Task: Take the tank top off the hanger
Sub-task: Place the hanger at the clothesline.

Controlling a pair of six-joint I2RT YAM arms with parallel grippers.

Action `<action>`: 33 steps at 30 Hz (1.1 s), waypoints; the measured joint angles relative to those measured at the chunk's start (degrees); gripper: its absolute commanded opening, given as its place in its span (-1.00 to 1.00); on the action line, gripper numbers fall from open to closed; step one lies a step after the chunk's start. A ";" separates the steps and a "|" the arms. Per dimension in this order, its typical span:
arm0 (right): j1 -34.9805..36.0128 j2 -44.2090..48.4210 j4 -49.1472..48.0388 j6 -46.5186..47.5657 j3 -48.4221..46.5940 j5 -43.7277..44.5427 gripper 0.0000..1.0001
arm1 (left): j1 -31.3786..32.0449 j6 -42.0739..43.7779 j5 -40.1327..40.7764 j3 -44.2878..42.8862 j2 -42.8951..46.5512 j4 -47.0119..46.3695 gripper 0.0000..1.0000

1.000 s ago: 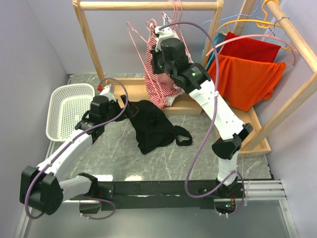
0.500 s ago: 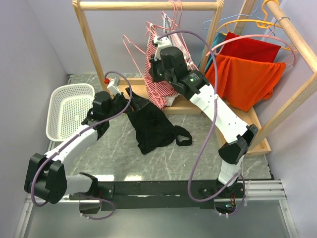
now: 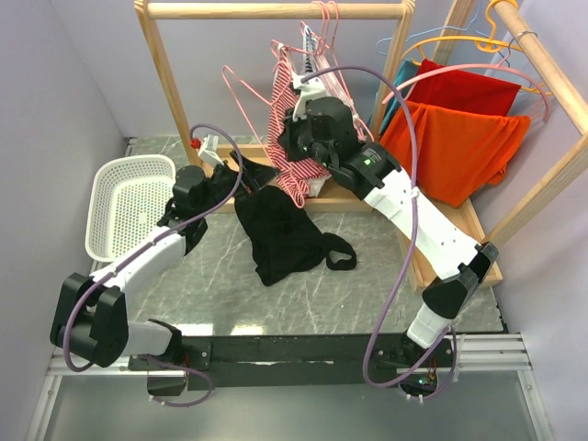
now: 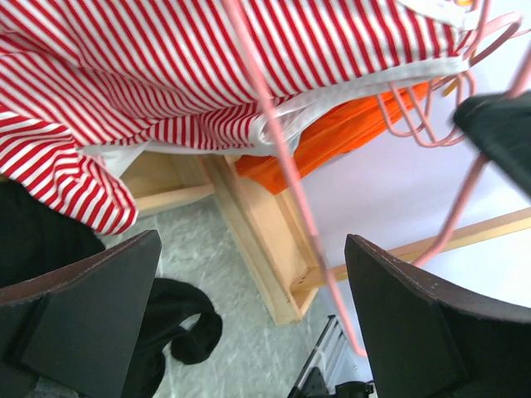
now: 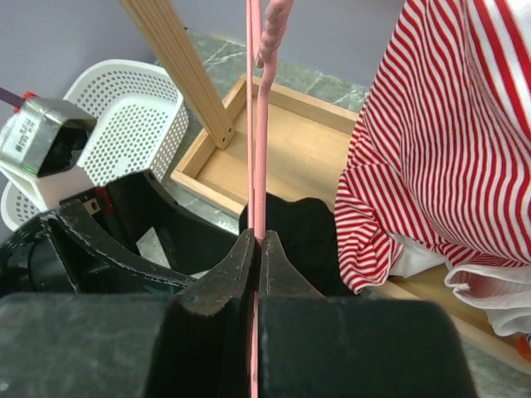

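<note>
A red-and-white striped tank top (image 3: 292,163) hangs on a pink wire hanger (image 3: 241,90) from the wooden rack's top bar. My right gripper (image 3: 288,136) is shut on the hanger's thin pink wire (image 5: 260,124), which runs straight up out of the pinched fingertips (image 5: 258,240). The striped cloth (image 5: 440,149) hangs just to that gripper's right. My left gripper (image 3: 243,167) is open and sits low beside the tank top's hem. In the left wrist view the striped fabric (image 4: 166,75) fills the top above the wide jaws (image 4: 253,274), and the pink wire (image 4: 278,157) crosses between them.
A black garment (image 3: 280,234) lies on the marble table in front of the rack base (image 3: 344,196). A white mesh basket (image 3: 129,207) stands at the left. Orange and red clothes (image 3: 455,138) hang on a second rack at the right. The rack's left post (image 3: 170,83) is close by.
My left arm has reached forward and up to the tank top's hem. The right arm has shifted and the hanger has swung with it.
</note>
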State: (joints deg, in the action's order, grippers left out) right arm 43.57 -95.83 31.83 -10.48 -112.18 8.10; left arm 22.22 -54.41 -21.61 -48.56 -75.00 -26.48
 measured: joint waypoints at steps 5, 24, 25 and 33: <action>0.35 0.37 -1.18 -0.39 2.93 0.15 -1.00 | 0.17 -1.86 0.02 -0.33 -0.96 -1.97 0.75; 1.36 4.42 -4.24 -1.90 10.32 -0.22 -0.77 | 0.37 -7.08 1.79 -5.01 -5.53 -1.46 -0.98; 1.38 4.66 -4.61 -1.95 10.84 -0.26 -0.59 | 0.37 -7.19 1.70 -5.14 -5.53 -1.33 -0.98; 1.66 7.54 -7.17 -2.84 15.98 -0.87 -0.21 | 0.48 -8.26 1.77 -5.14 -6.25 -0.02 -0.98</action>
State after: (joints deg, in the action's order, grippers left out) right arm 45.23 -88.29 24.67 -13.32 -96.20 7.22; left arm 22.70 -62.67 -19.84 -53.69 -81.25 -26.50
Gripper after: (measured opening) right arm 0.373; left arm 0.034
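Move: The pink hanger, held in the right fingers, crosses just in front of the open left ones: the stretch of its bar they will close on is about 4 cm ahead, 2 cm to the right and 1 cm above the left hand. From that hand the striped tank top hangs some 13 cm ahead and 9 cm right, 2 cm lower; the black top lies 12 cm back, 3 cm right and 28 cm below. From the right hand, the waiting left fingertips are about 5 cm back, 4 cm left and 10 cm below. Forward and slightly right, about 2.5 cm, the left hand eases onto the pink hanger and shuts its open fingers until they pinch the bar. Meanwhile the right hand, still gripping the hanger, sinks 3.5 cm towards the left hand and draws back a little, then, with the left fingers shut, opens about a third of the way around its own bar. ##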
